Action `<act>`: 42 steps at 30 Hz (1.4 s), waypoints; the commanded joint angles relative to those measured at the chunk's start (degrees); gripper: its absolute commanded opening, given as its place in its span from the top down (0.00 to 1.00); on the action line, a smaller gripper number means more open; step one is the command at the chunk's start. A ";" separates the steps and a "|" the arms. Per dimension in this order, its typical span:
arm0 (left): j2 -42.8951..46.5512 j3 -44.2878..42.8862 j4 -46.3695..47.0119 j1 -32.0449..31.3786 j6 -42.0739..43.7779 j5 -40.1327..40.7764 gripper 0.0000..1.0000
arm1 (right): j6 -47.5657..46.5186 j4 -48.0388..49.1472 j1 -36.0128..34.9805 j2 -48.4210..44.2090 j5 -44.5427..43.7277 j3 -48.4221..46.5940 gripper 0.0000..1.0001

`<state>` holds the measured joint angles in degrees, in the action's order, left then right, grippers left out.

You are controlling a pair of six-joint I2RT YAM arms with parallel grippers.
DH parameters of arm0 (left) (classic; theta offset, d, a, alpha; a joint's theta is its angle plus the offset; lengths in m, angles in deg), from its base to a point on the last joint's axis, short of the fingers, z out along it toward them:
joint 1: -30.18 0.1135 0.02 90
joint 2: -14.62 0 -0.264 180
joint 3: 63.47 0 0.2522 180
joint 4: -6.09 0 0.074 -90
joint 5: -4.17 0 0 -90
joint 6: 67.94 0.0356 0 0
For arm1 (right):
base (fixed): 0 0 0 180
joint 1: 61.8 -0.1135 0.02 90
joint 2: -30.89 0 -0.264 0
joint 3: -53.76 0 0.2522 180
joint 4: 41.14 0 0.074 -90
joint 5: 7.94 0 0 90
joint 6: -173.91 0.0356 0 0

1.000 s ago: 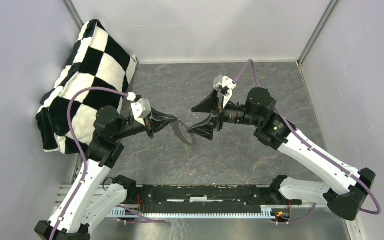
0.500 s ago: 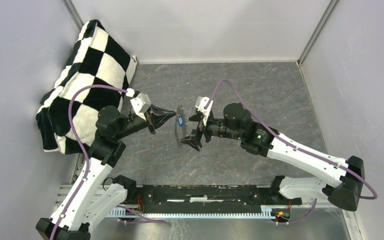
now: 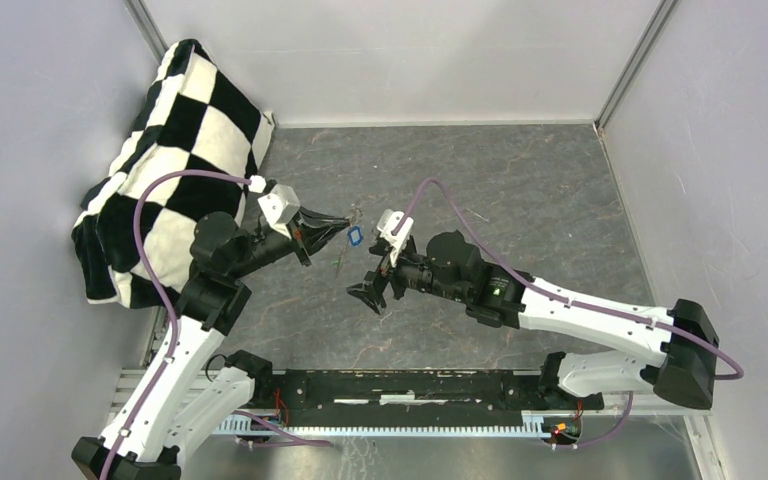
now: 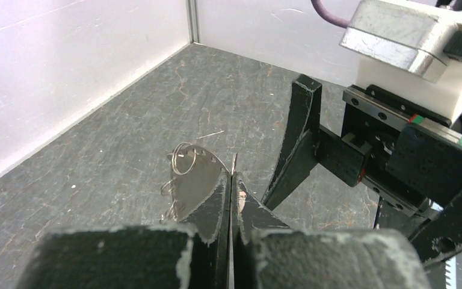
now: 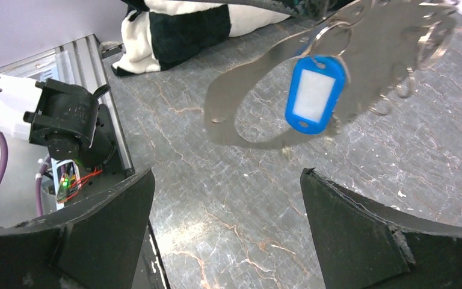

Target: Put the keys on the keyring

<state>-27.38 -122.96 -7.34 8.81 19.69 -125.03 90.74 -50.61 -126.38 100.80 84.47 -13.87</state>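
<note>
My left gripper is shut on the edge of the keyring, a flat grey metal piece with an oval opening and several small wire rings, and holds it above the floor. A blue plastic key tag with a white label hangs from a wire ring on it and also shows as a blue spot just right of the left fingertips. In the left wrist view the keyring sticks out left of the shut fingers. My right gripper is open wide and empty, just below and in front of the blue tag.
A black-and-white checkered cushion leans in the back left corner. Grey walls close in the stone-patterned floor on three sides. A black rail runs along the near edge between the arm bases.
The right arm has swung left and toward the near edge, its gripper staying open. The left gripper has shifted slightly back with the keyring, and the blue tag now hangs in view.
</note>
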 commanded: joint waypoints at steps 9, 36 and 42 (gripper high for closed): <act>1.73 -0.09 3.55 -0.13 -1.57 5.60 0.98 | 2.45 7.13 -4.33 1.53 -15.14 -1.09 0.02; 2.95 0.25 0.30 -0.16 -0.68 8.22 0.96 | -1.01 8.96 -2.98 5.74 -21.70 -4.15 0.99; -0.86 -2.09 -6.17 -0.04 1.10 12.39 0.40 | 3.14 9.49 3.00 0.26 -3.77 2.44 0.99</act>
<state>-26.35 -122.79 -10.18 8.81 19.86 -116.06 90.22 -43.46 -127.80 105.89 65.68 -14.92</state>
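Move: The keyring, a thin plate with an oval hole, is still pinched in the left fingers, its middle some 3 cm behind and 5 cm below them. From the open right hand that middle is about 6 cm ahead, 3 cm left and 3 cm above. The blue tag on it hangs roughly 7 cm ahead of the right hand, 1 cm left and 4 cm up; the left fingertips are about 9 cm ahead, 3 cm left and 8 cm up. The keyring's near, lower end is taken by the right hand, which goes about 5 cm forward while turning some 20 degrees clockwise, then shuts its wide-open fingers on the thin plate. The left hand, having eased the keyring a couple of centimetres forward and to its left with a slight counter-clockwise turn, then opens about halfway and lets go. ##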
